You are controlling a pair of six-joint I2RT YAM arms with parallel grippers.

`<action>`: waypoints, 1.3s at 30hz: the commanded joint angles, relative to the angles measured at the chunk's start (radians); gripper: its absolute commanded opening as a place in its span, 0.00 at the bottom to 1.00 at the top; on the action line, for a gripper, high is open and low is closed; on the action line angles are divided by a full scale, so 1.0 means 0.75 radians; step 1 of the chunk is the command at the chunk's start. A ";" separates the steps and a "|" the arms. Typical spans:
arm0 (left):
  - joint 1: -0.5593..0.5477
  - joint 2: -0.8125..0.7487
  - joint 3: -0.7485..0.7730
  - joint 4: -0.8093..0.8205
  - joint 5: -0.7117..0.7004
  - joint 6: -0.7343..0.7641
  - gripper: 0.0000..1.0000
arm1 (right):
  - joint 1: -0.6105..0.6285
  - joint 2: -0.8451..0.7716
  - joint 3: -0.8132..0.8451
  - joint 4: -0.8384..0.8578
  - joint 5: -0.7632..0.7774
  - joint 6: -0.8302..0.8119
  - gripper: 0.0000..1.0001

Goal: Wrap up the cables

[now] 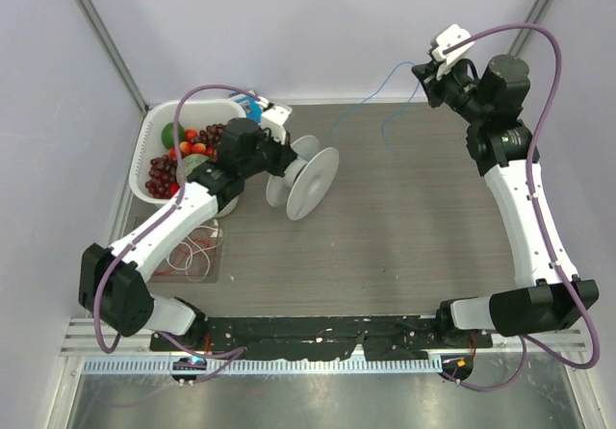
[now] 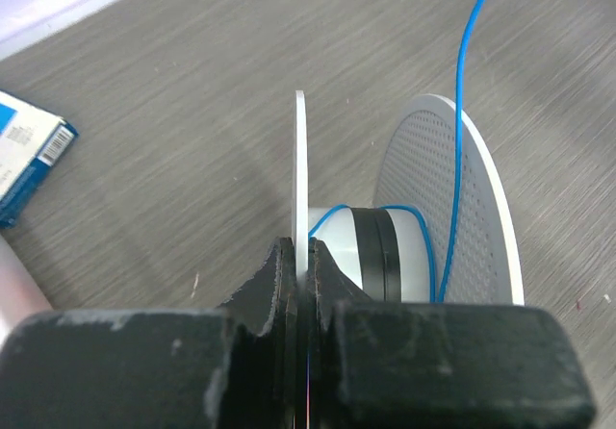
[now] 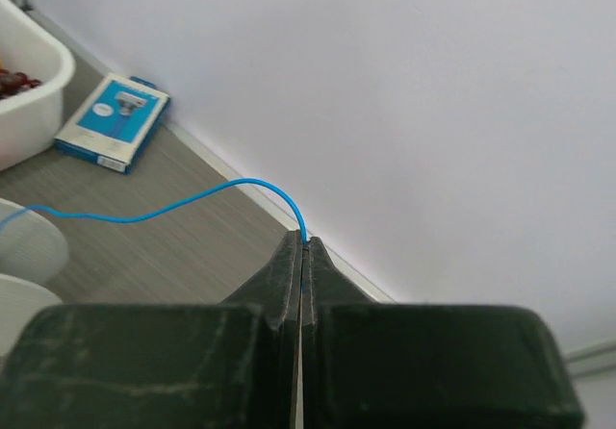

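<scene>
A white spool (image 1: pixel 306 181) with two round flanges is held up off the grey table by my left gripper. My left gripper (image 1: pixel 286 160) is shut on the edge of its thin near flange (image 2: pixel 300 160); the jaws (image 2: pixel 306 258) pinch it. The blue cable (image 2: pixel 461 112) has a turn or two round the spool's hub and runs up and across the table (image 1: pixel 361 105) to my right gripper (image 1: pixel 422 71). That gripper is raised near the back wall and is shut on the blue cable (image 3: pixel 173 210) at its fingertips (image 3: pixel 304 245). Loose red and white cables (image 1: pixel 192 252) lie at the left, near my left arm.
A white basket (image 1: pixel 154 133) of fruit stands at the back left; it also shows in the right wrist view (image 3: pixel 38 83). A blue and white box (image 1: pixel 252 108) lies behind the spool by the back wall, seen too from both wrists (image 2: pixel 29 150) (image 3: pixel 114 121).
</scene>
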 commanded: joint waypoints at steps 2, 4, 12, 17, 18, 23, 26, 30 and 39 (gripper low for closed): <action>0.146 -0.166 0.047 0.190 0.347 -0.150 0.00 | -0.148 0.045 -0.008 0.107 -0.072 0.044 0.01; 0.195 -0.193 0.058 0.239 0.417 -0.211 0.00 | -0.203 0.063 -0.031 0.123 -0.082 0.038 0.01; 0.359 -0.269 0.121 0.402 0.677 -0.479 0.00 | -0.312 0.147 -0.076 0.162 -0.098 0.040 0.01; 0.443 -0.244 0.215 0.507 0.724 -0.739 0.00 | -0.365 0.194 -0.110 0.179 -0.098 0.030 0.01; 0.457 -0.232 0.231 0.527 0.718 -0.786 0.00 | -0.369 0.198 -0.119 0.179 -0.101 0.026 0.01; 0.506 -0.173 0.315 0.613 0.618 -1.004 0.00 | -0.376 0.178 -0.204 0.160 -0.139 -0.019 0.01; 0.513 -0.132 0.391 0.601 0.506 -1.107 0.00 | -0.374 0.160 -0.245 0.130 -0.172 -0.017 0.01; 0.513 -0.120 0.458 0.493 0.279 -1.172 0.00 | -0.359 0.115 -0.350 0.089 -0.209 -0.046 0.01; 0.511 0.003 0.667 0.245 0.004 -1.224 0.00 | -0.194 -0.041 -0.581 -0.015 -0.213 -0.099 0.01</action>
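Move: Just right of the left fingers, which already pinch one flange, lies the spool's middle, about 4 cm to the right, 1 cm back and 4 cm below. The fruit tub is some 20 cm left of that hand and 13 cm ahead, the blue box about 8 cm left and 27 cm ahead, both over 20 cm lower. From the right hand, already holding the cable, the spool lies about 20 cm left, 5 cm back and 23 cm below. Lifting the spool by its pinched flange, the left hand climbs some 22 cm, easing left and finally forward, while its left side rolls down about 50 degrees. The right hand keeps the blue cable pinched and draws it right, forward and down, away from the spool, then comes back and part-way left, still sinking and tipping its fingers down. ##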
